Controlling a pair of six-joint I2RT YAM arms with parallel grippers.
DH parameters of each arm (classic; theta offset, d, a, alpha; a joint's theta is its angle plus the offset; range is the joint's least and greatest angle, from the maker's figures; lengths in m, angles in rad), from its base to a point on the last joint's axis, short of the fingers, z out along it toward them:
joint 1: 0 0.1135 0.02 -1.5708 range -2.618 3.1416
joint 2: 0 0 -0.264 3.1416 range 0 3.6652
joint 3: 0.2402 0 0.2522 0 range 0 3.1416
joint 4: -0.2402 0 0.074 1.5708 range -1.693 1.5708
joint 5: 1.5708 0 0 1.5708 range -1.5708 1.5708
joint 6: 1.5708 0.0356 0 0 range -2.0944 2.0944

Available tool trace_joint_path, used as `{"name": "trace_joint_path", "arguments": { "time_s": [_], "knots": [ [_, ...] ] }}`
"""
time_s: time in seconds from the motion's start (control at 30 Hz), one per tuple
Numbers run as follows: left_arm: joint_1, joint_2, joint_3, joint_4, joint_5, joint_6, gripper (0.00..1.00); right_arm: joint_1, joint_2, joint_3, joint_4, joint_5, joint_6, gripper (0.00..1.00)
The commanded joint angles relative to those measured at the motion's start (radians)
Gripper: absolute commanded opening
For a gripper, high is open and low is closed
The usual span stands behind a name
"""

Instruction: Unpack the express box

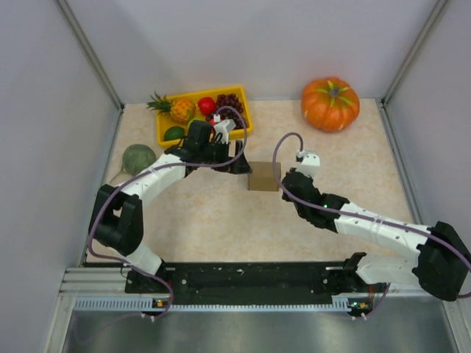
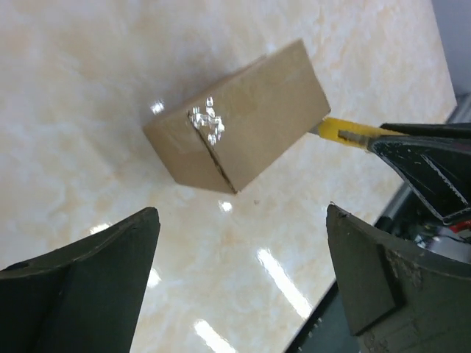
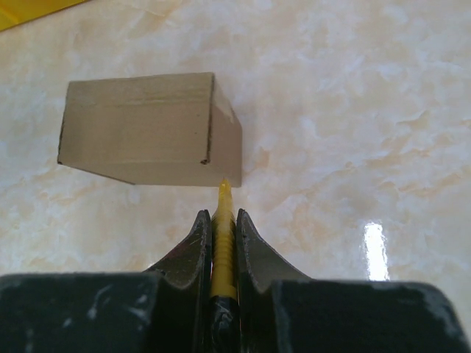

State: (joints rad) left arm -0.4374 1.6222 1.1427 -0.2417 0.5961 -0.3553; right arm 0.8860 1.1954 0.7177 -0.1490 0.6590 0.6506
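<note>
The express box [image 1: 263, 176] is a small brown cardboard box lying shut in the middle of the table, with a shiny strip of tape [image 2: 206, 121] across its top seam. My left gripper [image 1: 239, 163] hovers just left of the box [image 2: 239, 136]. In the left wrist view that gripper [image 2: 241, 213] is open wide, with only bare table between its fingers. My right gripper [image 3: 221, 217] is shut on a yellow utility knife [image 3: 223, 243]. The knife's tip [image 2: 346, 132] touches the lower right corner of the box [image 3: 140, 129].
A yellow tray [image 1: 160, 136] with a pineapple, grapes and other fruit stands at the back left, close behind the left wrist. A green melon [image 1: 138, 158] lies left of it and an orange pumpkin [image 1: 330, 104] at the back right. Grey walls enclose the table.
</note>
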Motion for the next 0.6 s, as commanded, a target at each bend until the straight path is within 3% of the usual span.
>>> {"name": "trace_joint_path", "arguments": {
  "time_s": [0.0,0.23,0.37,0.57],
  "knots": [
    [-0.03,-0.061,0.117,-0.031,-0.15,0.225,0.99,-0.051,-0.109,-0.038,-0.03,-0.025,0.037,0.0],
    [-0.092,0.097,0.324,-0.154,-0.075,0.485,0.99,-0.125,-0.16,-0.055,-0.038,-0.105,0.029,0.0],
    [-0.158,0.181,0.354,-0.209,-0.15,0.756,0.98,-0.173,-0.181,-0.063,-0.04,-0.162,0.038,0.0],
    [-0.181,0.284,0.448,-0.324,-0.087,0.88,0.95,-0.216,-0.23,-0.098,-0.052,-0.222,0.049,0.0]
  ]
}}
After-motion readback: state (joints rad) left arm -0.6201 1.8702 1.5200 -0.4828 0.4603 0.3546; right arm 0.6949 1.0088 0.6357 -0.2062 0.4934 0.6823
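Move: Level with the left hand, the cardboard box lies about 8 cm to its right and some 7 cm below. The knife, held in the right hand, is some 13 cm to the left hand's right and 3 cm nearer the base; the yellow fruit crate sits roughly 21 cm ahead and 11 cm to its left. From the right hand the box is about 6 cm left, 4 cm ahead and 7 cm lower. Arcing over towards the box with fingers staying wide open, the left hand first rises about 6 cm while going slightly forward, then swings right and drops to just below its starting height, rolling some 45 degrees about its pointing direction. Still gripping the knife, the right hand backs off about 5 cm to the right, away from the box. ##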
